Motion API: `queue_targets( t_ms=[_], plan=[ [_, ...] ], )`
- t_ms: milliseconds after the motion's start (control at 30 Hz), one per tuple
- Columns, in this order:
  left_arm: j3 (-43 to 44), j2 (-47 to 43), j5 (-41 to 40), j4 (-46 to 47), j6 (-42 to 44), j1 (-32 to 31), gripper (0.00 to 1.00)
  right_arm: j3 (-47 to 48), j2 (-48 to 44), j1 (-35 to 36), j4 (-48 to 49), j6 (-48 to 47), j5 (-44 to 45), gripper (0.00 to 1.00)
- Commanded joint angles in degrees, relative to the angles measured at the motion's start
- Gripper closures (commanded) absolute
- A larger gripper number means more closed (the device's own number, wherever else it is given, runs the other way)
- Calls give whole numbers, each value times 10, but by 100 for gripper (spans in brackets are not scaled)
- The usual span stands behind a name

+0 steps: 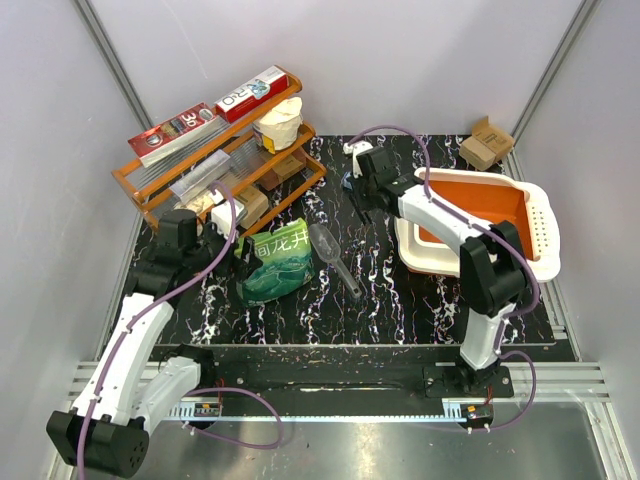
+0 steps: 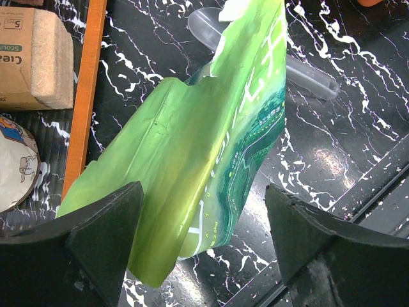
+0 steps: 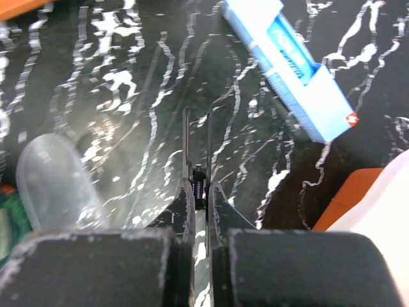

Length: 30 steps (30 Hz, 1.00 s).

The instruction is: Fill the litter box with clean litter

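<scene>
The litter box [image 1: 530,215], with a white rim and an orange inside, stands tilted at the right. Its corner also shows in the right wrist view [image 3: 348,195]. No clean litter shows anywhere. A glossy green pouch [image 1: 275,262] lies left of centre. My left gripper [image 1: 218,222] is open at the pouch's left end. In the left wrist view the pouch [image 2: 192,147] lies between the spread fingers [image 2: 108,217] of the left gripper [image 2: 201,192], and its far edge is ragged. My right gripper [image 1: 358,180] is shut on thin metal scissors [image 3: 197,144], held over the dark mat [image 3: 160,77].
A clear plastic scoop [image 1: 335,255] lies between the pouch and the litter box, and shows in both wrist views [image 2: 307,73] [image 3: 48,179]. An orange wire rack [image 1: 215,150] with boxes stands at the back left. A blue box [image 3: 294,64] and a cardboard box [image 1: 486,143] lie at the back.
</scene>
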Motion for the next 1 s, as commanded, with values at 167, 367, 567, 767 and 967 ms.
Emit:
queue_targets(
  t_ms=[167, 367, 567, 767, 967],
  plan=[
    [0, -5, 13, 34, 1, 2, 19, -3, 93, 41, 117, -107, 264, 100],
    [-12, -8, 18, 41, -2, 6, 19, -20, 105, 61, 117, -116, 237, 77],
    [-14, -6, 37, 35, 20, 6, 18, 5, 76, 61, 53, -71, 147, 23],
    [-7, 9, 65, 25, 68, 5, 18, 37, -12, 40, -5, -68, 4, 11],
    [15, 53, 79, 45, 81, 5, 19, 8, -78, -5, -27, -89, -180, 7]
  ],
)
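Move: In my right hand I still hold the small black cutter. It is bound for the bare counter about 3 cm ahead, straight in line sideways and some 9 cm below. The blue box lies about 9 cm beyond that spot, the scoop 8 cm nearer and 5 cm left of it, the litter box's middle some 27 cm to its right. From my open left hand, that spot is roughly 12 cm ahead, 23 cm right and 15 cm down; the litter bag's middle sits 3 cm ahead, 6 cm right and 10 cm down. I lower the cutter about 8 cm with my right hand, first forward and a little right, rolling the hand's left side down some 20 degrees, then spread my fingers wide near the counter to let go of it. I ease back and left, then lift clear, rolling level again. My left hand stays open at the bag's top, sinking slightly and turning a little clockwise at the end. ##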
